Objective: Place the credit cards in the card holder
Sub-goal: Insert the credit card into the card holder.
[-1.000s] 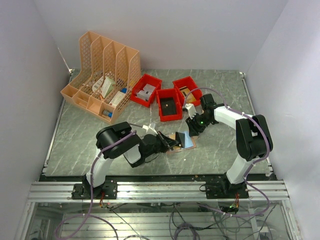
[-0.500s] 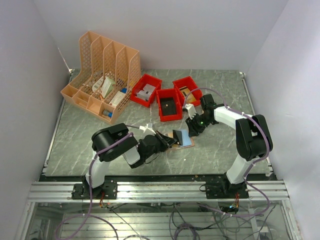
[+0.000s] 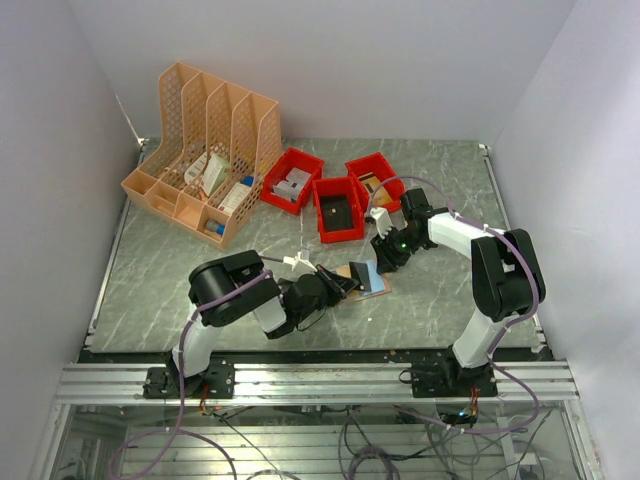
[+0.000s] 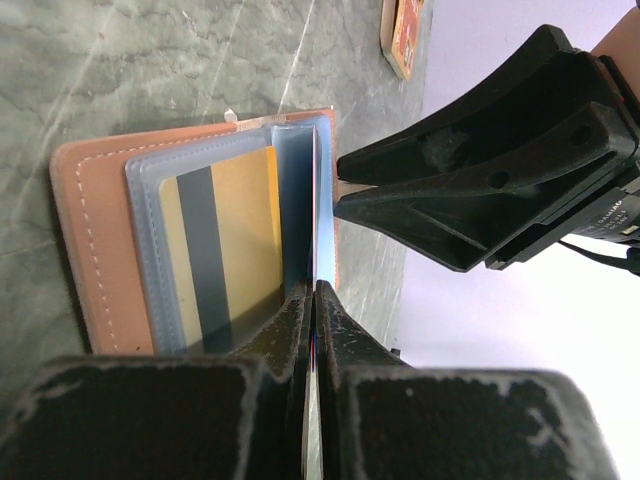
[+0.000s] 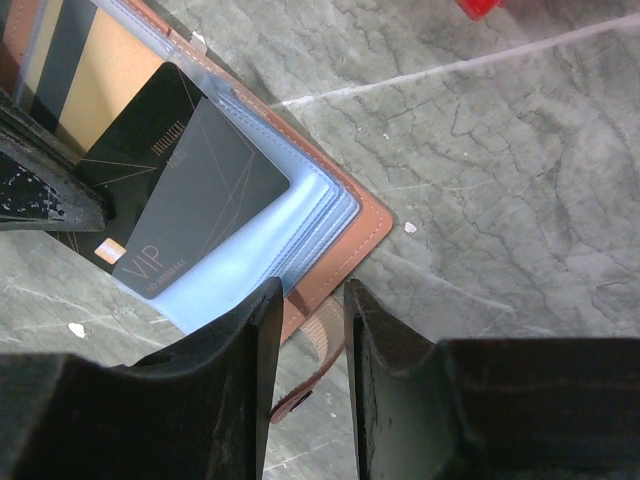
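Note:
The salmon card holder [image 3: 374, 287] lies open on the table between the arms, its clear blue sleeves fanned up. A gold card with a black stripe [image 4: 225, 235] sits in one sleeve. My left gripper [image 4: 316, 300] is shut on a thin card seen edge-on, which runs into the upright sleeves [image 4: 300, 190]. From the other side that card shows as a black VIP card [image 5: 200, 200] partly inside a sleeve. My right gripper [image 5: 308, 300] is part open around the holder's strap [image 5: 322, 345] at its far edge [image 5: 350, 235].
An orange lattice file rack [image 3: 205, 150] stands at the back left. Three red bins [image 3: 338, 208] with small items sit behind the card holder. White walls close in both sides.
The left arm's elbow has shifted and its wrist has edged toward the holder. The raised sleeve looks narrower from above. The right arm has not moved.

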Robot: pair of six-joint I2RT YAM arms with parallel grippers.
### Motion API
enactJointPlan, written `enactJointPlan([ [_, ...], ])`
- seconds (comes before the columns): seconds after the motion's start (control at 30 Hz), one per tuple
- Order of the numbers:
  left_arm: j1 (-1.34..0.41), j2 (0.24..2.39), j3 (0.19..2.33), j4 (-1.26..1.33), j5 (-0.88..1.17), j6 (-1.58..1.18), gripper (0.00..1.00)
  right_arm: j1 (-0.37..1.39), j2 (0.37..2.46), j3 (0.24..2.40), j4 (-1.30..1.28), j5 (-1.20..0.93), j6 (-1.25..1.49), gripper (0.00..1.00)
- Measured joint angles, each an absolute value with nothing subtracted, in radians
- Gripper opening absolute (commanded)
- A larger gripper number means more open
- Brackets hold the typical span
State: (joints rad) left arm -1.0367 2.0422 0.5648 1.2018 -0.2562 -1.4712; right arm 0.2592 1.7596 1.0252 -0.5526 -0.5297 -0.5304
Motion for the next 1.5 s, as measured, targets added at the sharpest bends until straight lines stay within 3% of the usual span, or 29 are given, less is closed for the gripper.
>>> enactJointPlan([
  [0.2,-1.052,2.042,0.585,1.171,-0.290,-1.485,0.11,0.259,1.760,1.025,-0.553,-0.532,-0.530,0.31],
  [0.43,-1.061,2.042,0.616,1.120,-0.299,-1.486,0.27,0.259,1.760,1.025,-0.553,-0.532,-0.530,0.32],
  [0.93,-1.062,1.999,0.622,1.051,-0.292,-1.462,0.49,0.252,1.713,1.025,-0.554,-0.562,-0.530,0.34],
  [1.5,-1.062,1.927,0.855,0.553,-0.263,-1.289,0.56,0.251,1.713,1.025,-0.558,-0.568,-0.518,0.33],
])
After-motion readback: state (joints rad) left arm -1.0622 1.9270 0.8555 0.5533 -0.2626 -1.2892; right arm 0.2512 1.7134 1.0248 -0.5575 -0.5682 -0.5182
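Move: The dark card pinched in my left fingers is already mostly inside the card holder's blue pocket; the pocket's middle is about 5 cm to the right of them, 1 cm ahead and 2 cm below. The yellow card in the other page sits some 2 cm left, 1 cm ahead and 3 cm below, and the red tray of black cards roughly 16 cm ahead, 3 cm left. From my right hand the pocket is about 4 cm left, 3 cm back and 1 cm down. I ease my left hand right about 1 cm, sliding the card deeper from the fold towards the holder's outer edge while my fingers begin to open and release it. They spread to about half open as the hand goes another 2 cm right over the pocket, rolling some 20 degrees, left side up. Midway my right fingers lift about 1.5 cm off the holder's right edge. ##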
